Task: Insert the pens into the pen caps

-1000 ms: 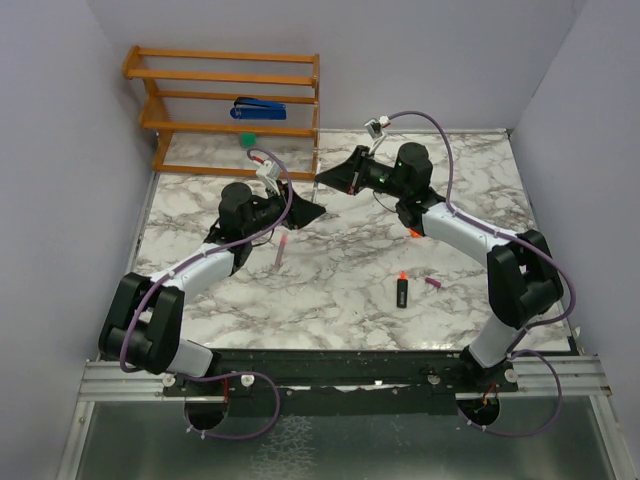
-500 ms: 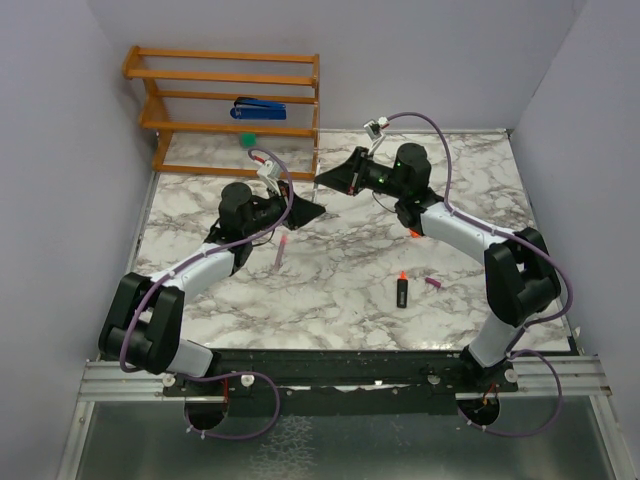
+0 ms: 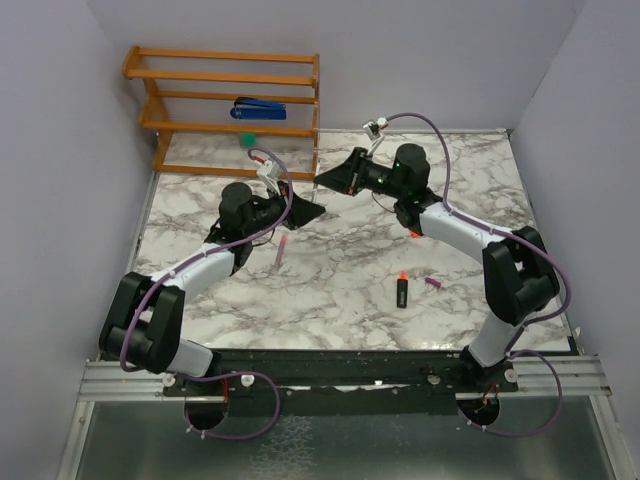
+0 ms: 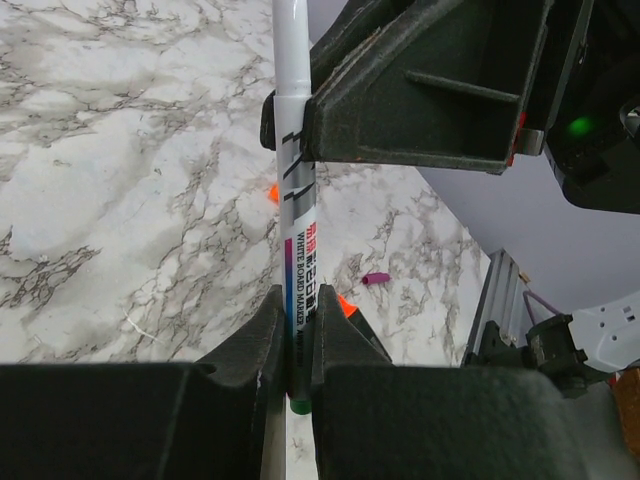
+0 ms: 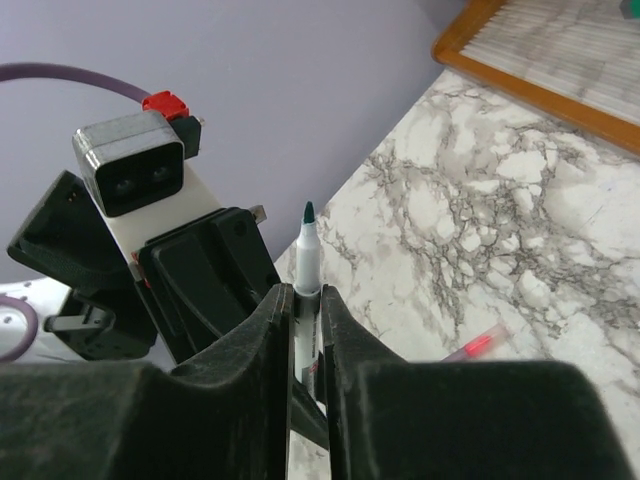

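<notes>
Both grippers are shut on the slim silver-grey pen (image 3: 316, 170), a white board marker held upright above the table's middle back. My left gripper (image 3: 308, 212) grips its lower end (image 4: 298, 300). My right gripper (image 3: 328, 178) grips it higher up (image 5: 306, 295), and the pen's green tip (image 5: 308, 212) sticks out past the jaws. The pink pen (image 3: 281, 250) lies on the marble table (image 3: 340, 280). The black marker with an orange tip (image 3: 401, 291) lies at the front right beside the magenta cap (image 3: 433, 283). The orange cap (image 3: 412, 233) lies by the right arm. The pale pink cap is out of view.
A wooden rack (image 3: 225, 95) stands at the back left with a blue stapler (image 3: 259, 106) and a small green ball (image 3: 248, 139) on it. Grey walls close in the left, back and right sides.
</notes>
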Robot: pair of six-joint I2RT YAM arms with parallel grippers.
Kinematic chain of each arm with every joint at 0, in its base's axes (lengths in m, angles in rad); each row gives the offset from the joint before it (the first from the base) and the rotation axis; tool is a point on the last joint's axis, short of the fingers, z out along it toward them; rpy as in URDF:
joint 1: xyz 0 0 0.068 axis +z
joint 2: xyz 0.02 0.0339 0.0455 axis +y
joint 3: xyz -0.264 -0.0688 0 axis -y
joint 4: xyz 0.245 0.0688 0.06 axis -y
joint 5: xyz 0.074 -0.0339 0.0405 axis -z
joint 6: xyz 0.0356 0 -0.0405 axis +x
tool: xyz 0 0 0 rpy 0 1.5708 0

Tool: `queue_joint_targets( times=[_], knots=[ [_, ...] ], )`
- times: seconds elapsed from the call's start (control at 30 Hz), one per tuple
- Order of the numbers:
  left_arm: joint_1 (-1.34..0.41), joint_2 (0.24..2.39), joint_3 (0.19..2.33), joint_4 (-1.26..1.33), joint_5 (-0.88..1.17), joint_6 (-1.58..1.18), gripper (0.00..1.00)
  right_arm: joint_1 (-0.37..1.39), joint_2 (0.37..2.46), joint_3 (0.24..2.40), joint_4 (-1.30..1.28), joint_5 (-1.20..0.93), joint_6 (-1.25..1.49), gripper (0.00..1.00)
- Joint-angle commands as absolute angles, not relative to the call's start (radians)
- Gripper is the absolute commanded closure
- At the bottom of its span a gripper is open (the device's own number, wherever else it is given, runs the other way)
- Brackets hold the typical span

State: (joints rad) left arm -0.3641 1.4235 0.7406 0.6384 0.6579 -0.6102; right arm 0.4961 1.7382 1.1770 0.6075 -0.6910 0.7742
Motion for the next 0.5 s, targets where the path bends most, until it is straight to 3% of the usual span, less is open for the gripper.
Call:
queue_joint_targets(
  times=[0.0, 0.1, 0.2, 0.47],
  knots=[
    [-0.365, 1.434, 0.743, 0.658, 0.632, -0.621, 1.0, 0.501, 1.758, 1.187, 0.631, -0.698, 0.784, 0.73],
    [-0.365, 1.444, 0.74, 0.658, 0.624, -0.622, 1.0, 0.5, 1.745, 1.165, 0.639, -0.666, 0.791, 0.62],
    [-0.365, 1.453, 0.741, 0.657, 0.63, -0.626, 1.0, 0.5, 1.738, 1.164, 0.611, -0.65, 0.78, 0.44],
    [-0.364, 1.451, 0.749, 0.591, 0.611, -0.602, 1.0, 0.496, 1.609, 1.12, 0.41, -0.486, 0.635, 0.36]
  ],
)
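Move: The marker stands tip up, leaning forward: the right hand is around its neck, fingers just beginning to part, with the marker's middle about 1 cm back and 1 cm below. The left hand already grips its lower end, so the middle is some 3 cm ahead and 3 cm above. From the right hand, on the table roughly 26 cm lower, the pink pen lies about 11 cm left and 3 cm back, and the orange-tipped bottle about 19 cm right and 12 cm back. Almost in place at first, the right hand spreads its fingers from barely parted to well over half open, letting go of the marker's neck, then starts to sink about 1.5 cm and draw roughly 1 cm to the right. The left hand keeps its pinch on the marker's lower end and lowers it about 1 cm. ##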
